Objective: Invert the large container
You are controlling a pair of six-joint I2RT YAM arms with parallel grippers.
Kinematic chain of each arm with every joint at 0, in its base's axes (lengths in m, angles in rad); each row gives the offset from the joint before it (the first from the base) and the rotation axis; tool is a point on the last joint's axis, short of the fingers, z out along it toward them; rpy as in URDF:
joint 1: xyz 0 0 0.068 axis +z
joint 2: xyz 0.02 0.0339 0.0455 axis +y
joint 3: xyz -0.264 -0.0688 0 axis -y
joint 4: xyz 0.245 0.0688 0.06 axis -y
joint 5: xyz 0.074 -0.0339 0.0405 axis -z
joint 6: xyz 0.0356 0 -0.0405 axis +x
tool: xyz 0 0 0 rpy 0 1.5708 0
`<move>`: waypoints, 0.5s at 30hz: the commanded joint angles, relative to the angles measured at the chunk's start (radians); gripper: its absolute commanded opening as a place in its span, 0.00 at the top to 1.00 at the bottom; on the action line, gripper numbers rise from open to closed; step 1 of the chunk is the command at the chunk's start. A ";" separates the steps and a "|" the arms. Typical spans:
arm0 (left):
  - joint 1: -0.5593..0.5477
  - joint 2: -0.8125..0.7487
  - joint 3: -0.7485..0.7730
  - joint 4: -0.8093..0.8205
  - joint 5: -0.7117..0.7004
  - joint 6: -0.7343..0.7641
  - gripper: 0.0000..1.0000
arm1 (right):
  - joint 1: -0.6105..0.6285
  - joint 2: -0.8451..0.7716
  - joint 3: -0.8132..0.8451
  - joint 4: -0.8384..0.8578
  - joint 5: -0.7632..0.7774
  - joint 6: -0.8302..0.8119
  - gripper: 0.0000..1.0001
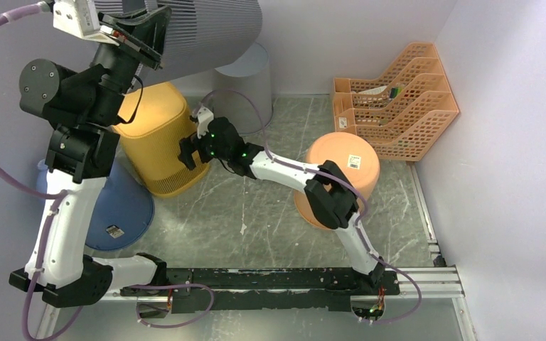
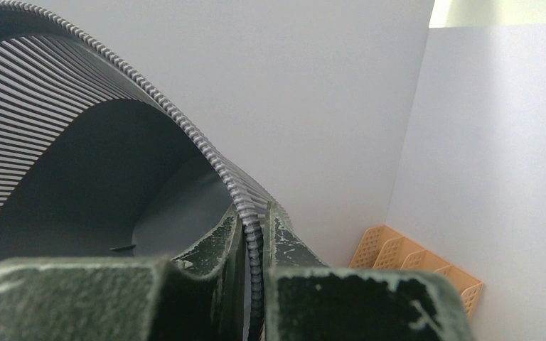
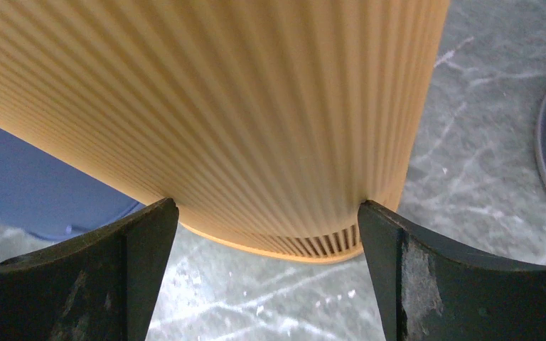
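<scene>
The large container is a grey ribbed bin (image 1: 199, 32), lifted high and lying on its side at the back left, with its open mouth toward the left arm. My left gripper (image 1: 149, 35) is shut on its rim; the left wrist view shows the ribbed rim (image 2: 256, 234) pinched between the fingers, with the dark inside (image 2: 78, 163) to the left. My right gripper (image 1: 188, 153) is open and empty, with its jaws in front of the side wall of a yellow ribbed bin (image 3: 242, 106), about touching it.
The yellow bin (image 1: 156, 135) stands upside down at the centre left. A blue bin (image 1: 117, 206) lies beside the left arm. An orange bin (image 1: 345, 170) stands upside down under the right arm. A small grey bin (image 1: 245, 78) stands at the back wall. An orange file rack (image 1: 398, 99) is at the back right.
</scene>
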 commanded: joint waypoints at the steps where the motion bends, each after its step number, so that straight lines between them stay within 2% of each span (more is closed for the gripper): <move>1: -0.002 -0.051 -0.009 0.189 0.064 0.032 0.93 | -0.005 0.091 0.146 0.079 -0.025 0.026 0.00; 10: -0.002 -0.044 -0.039 0.203 0.086 0.049 0.93 | -0.061 0.319 0.469 0.123 -0.014 0.047 0.00; 15: -0.002 -0.041 -0.052 0.208 0.078 0.066 0.93 | -0.090 0.290 0.450 0.142 -0.008 0.041 0.00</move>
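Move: The yellow container's middle is about 4 cm ahead of the right hand, 7 cm to its left and slightly lower; the open fingers are already against its side. From the right hand, the blue container is roughly 15 cm back and 20 cm left, the small gray container some 18 cm ahead and 17 cm right. The left hand holds the large container's rim; from this hand the yellow container is some 12 cm ahead, 10 cm left and 50 cm below. Open right fingers keep pushing the yellow container forward 8 cm, left 4, while the left hand lowers the large container. ##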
